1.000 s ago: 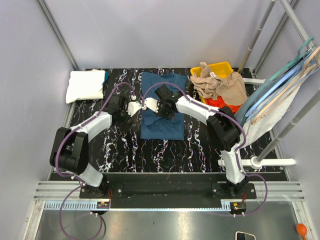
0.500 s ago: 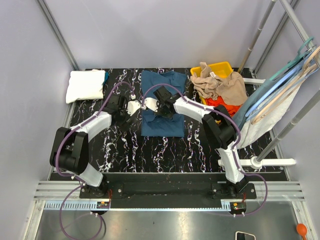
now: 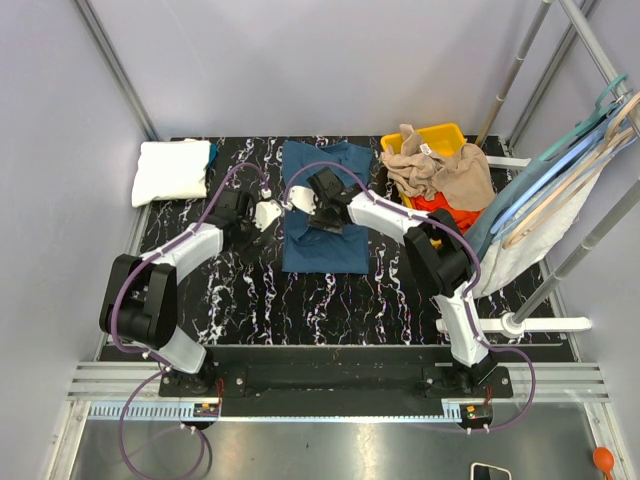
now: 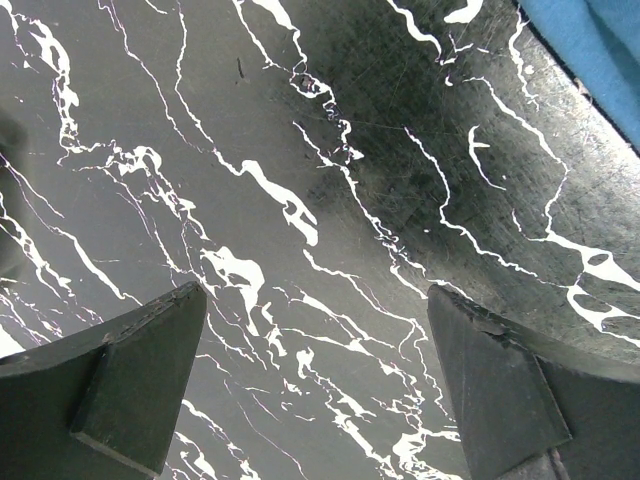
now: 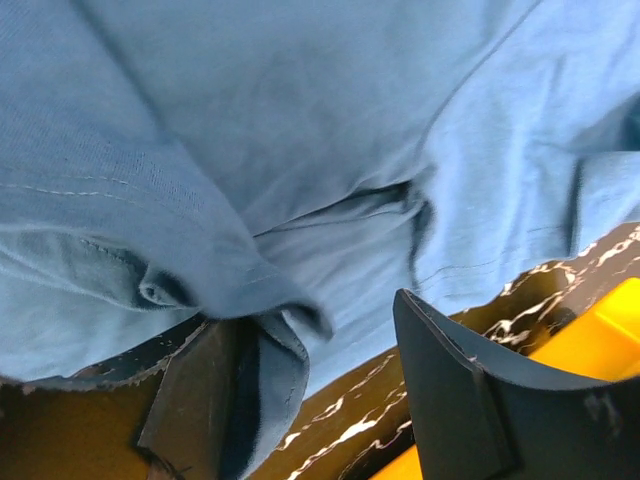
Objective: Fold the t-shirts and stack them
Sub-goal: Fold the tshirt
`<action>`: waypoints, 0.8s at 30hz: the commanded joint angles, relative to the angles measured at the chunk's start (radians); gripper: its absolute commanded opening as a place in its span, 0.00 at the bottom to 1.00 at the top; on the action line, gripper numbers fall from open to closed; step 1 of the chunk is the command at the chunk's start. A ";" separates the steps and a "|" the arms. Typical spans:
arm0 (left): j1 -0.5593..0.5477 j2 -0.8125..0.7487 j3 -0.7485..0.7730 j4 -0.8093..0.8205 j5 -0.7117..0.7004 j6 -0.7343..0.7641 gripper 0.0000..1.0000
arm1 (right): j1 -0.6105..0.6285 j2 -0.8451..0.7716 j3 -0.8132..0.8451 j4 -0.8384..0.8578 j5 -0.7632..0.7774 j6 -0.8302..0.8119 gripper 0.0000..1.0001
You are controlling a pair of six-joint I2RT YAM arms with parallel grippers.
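The dark teal-blue t-shirt [image 3: 322, 255] lies partly folded in the middle of the black marbled table [image 3: 400, 300]. My right gripper [image 3: 312, 212] hovers over its middle. In the right wrist view the jaws of the right gripper [image 5: 320, 350] stand apart, open, and a fold of the teal shirt [image 5: 300, 130] drapes against the left finger without being pinched. My left gripper [image 3: 268, 214] is open just left of the shirt. In the left wrist view the left gripper [image 4: 315, 330] has only bare table between its fingers. A folded white t-shirt [image 3: 172, 170] lies at the far left.
A yellow bin [image 3: 447, 134] at the back right holds a tan t-shirt [image 3: 440, 170] over a red-orange one [image 3: 440, 207]. Pale blue and beige hangers [image 3: 560, 180] hang on the rack at the right. The bin's edge [image 5: 590, 340] shows near the right fingers.
My right gripper has opened from shut and let go of the teal shirt, shifting slightly toward the back. The left arm has stayed still.
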 commanded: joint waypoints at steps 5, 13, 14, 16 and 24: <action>0.001 -0.036 -0.007 0.042 0.023 0.003 0.99 | -0.020 0.029 0.094 0.052 0.053 -0.031 0.67; 0.001 -0.038 0.001 0.044 0.023 -0.001 0.99 | -0.046 0.034 0.146 0.055 0.079 -0.049 0.68; 0.001 -0.038 0.002 0.044 0.023 -0.001 0.99 | -0.053 0.039 0.161 0.057 0.093 -0.052 0.68; 0.001 -0.036 0.004 0.048 0.023 -0.003 0.99 | -0.061 0.042 0.173 0.063 0.105 -0.057 0.68; 0.001 -0.023 0.067 0.013 0.108 -0.052 0.99 | -0.075 -0.064 0.099 0.055 0.102 0.015 0.77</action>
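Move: The right hand is open over the middle of the folded t-shirt, whose centre lies about 3 cm ahead, level sideways and some 4 cm below. The yellow basket is about 27 cm to its right and 9 cm farther out; the orange cloth in it lies roughly 30 cm right and 4 cm ahead, the beige cloth 29 cm right and 12 cm ahead. From the idle left hand, the t-shirt's centre is some 12 cm ahead and 17 cm right. The fabric flap draped against the right hand's finger farther from the basket comes free as the half-open hand goes forward over the t-shirt by about 6 cm, at first nearly level, then climbing some 4 cm. Late on it veers slightly right, towards the basket side, and its fingertips swing up and forward about 10 degrees; the fingers keep their gap. ##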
